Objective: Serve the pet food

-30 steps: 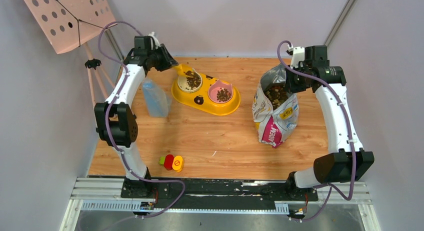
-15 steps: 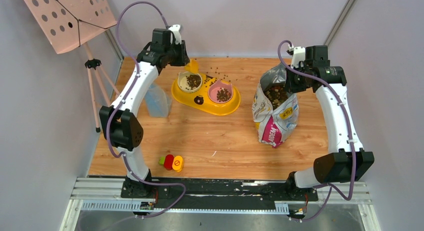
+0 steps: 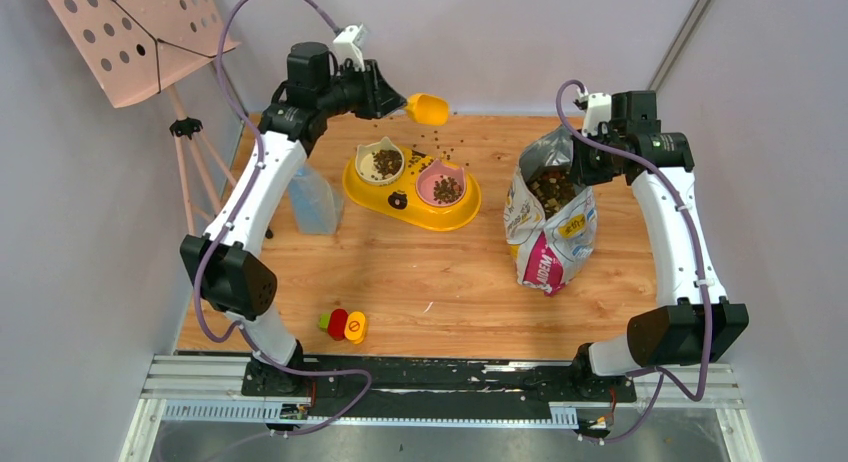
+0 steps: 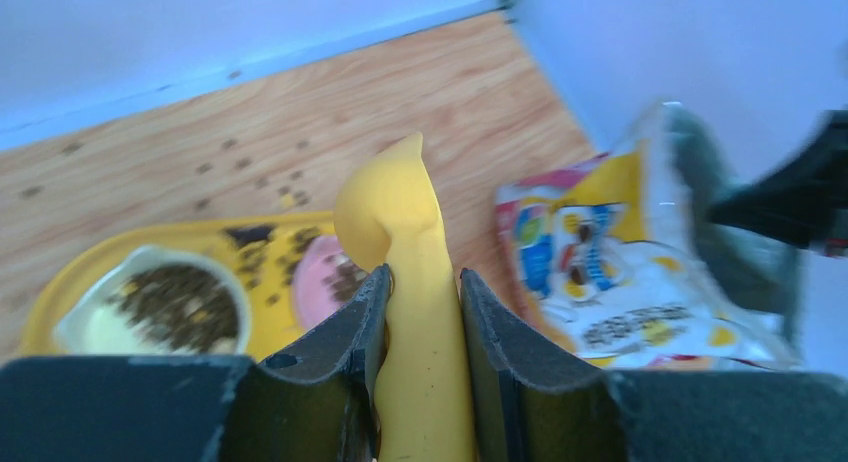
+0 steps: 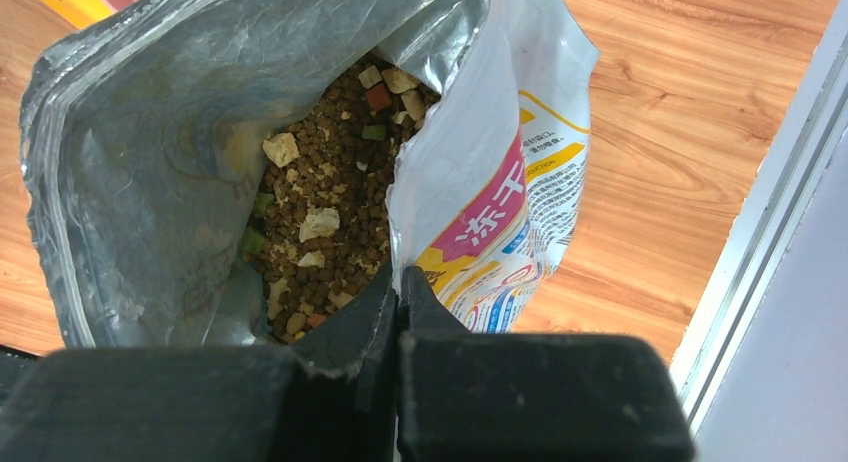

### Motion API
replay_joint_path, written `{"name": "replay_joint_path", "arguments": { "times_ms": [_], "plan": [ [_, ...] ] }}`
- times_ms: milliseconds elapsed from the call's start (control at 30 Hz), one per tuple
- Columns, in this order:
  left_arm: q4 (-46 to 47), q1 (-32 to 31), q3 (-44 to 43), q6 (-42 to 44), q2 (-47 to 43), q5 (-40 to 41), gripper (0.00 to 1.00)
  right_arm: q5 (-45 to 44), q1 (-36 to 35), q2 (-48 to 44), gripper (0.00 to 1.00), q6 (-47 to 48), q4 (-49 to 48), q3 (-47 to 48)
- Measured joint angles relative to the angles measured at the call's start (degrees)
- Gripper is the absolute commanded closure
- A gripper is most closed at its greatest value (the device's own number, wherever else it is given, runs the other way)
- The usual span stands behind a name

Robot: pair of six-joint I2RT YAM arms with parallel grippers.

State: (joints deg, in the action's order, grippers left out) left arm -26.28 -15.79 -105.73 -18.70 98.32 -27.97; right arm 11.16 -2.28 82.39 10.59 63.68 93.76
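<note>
Pet food fills the white bowl (image 3: 387,162) and the pink bowl (image 3: 447,189) of the yellow feeder (image 3: 410,204). More pet food (image 5: 330,222) lies inside the open foil bag (image 3: 550,217). Loose pellets (image 3: 440,142) are scattered on the table behind the bowls. My left gripper (image 3: 395,100) is shut on the handle of the yellow scoop (image 3: 428,108), held in the air above and behind the feeder, its bowl pointing right. In the left wrist view the scoop (image 4: 400,212) runs out between the fingers. My right gripper (image 5: 400,274) is shut on the bag's rim, holding it open.
A clear bluish bottle (image 3: 312,197) stands left of the feeder. Small green, red and yellow pieces (image 3: 343,325) lie near the front edge. A pink perforated board on a tripod (image 3: 140,32) leans at the back left. Walls close in on both sides.
My left arm lifted the scoop off the white bowl and swung it up and to the right. Pellets now lie scattered behind the bowls. The right arm stayed still.
</note>
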Motion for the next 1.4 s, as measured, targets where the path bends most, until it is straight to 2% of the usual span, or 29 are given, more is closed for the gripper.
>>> {"name": "replay_joint_path", "arguments": {
  "times_ms": [267, 467, 667, 867, 1067, 1400],
  "plan": [
    [15.37, -8.31, 1.11, -11.34, -1.07, -13.64, 1.00, 0.94, 0.20, 0.00, 1.00, -0.61, 0.68, 1.70],
    [17.00, -16.13, -0.48, -12.63, -0.13, -15.89, 1.00, 1.49, 0.20, 0.07, 1.00, -1.31, 2.01, 2.97],
    [10.75, -22.56, -5.70, -7.48, 4.33, -11.74, 1.00, 2.36, 0.22, 0.81, 1.00, -1.84, 2.60, 4.09],
    [2.95, -26.84, -6.40, -2.89, 9.07, -4.31, 1.00, 2.40, -0.44, 1.20, 1.00, -2.01, 3.43, 5.20],
    [-2.91, -28.85, -7.37, -1.73, 13.64, 3.65, 1.00, 2.40, -2.43, 1.84, 1.00, -2.16, 3.23, 5.68],
    [-6.40, -32.30, -17.53, -1.29, 23.50, 17.57, 1.00, 2.40, -4.20, 2.16, 1.00, -2.84, 2.40, 5.68]
  ]
}}
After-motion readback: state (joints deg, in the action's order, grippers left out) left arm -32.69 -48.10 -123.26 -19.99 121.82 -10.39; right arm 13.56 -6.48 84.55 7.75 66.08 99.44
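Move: The left hand still holds the emptied scoop, high up; the pet food bag's open mouth lies about 30 cm to its right, 9 cm back and 11 cm below. The pink bowl is roughly 7 cm ahead, 10 cm right and 33 cm below the left hand, the cream bowl 11 cm ahead, 3 cm left and as low. The right hand pinches the bag's rim, with the mouth's middle some 5 cm left of it, 2 cm ahead and slightly lower. Keeping its grip on the scoop, the left hand swings about 25 cm right and 13 cm back while rising some 7 cm, yawing about 30 degrees clockwise, then sinks about 18 cm towards the bag's mouth, easing 4 cm forward again and undoing about half that yaw as the scoop goes in, down to the food. The right hand keeps the rim pinched and draws it gently up about 2 cm and then 3.5 cm left, towards the incoming scoop. ##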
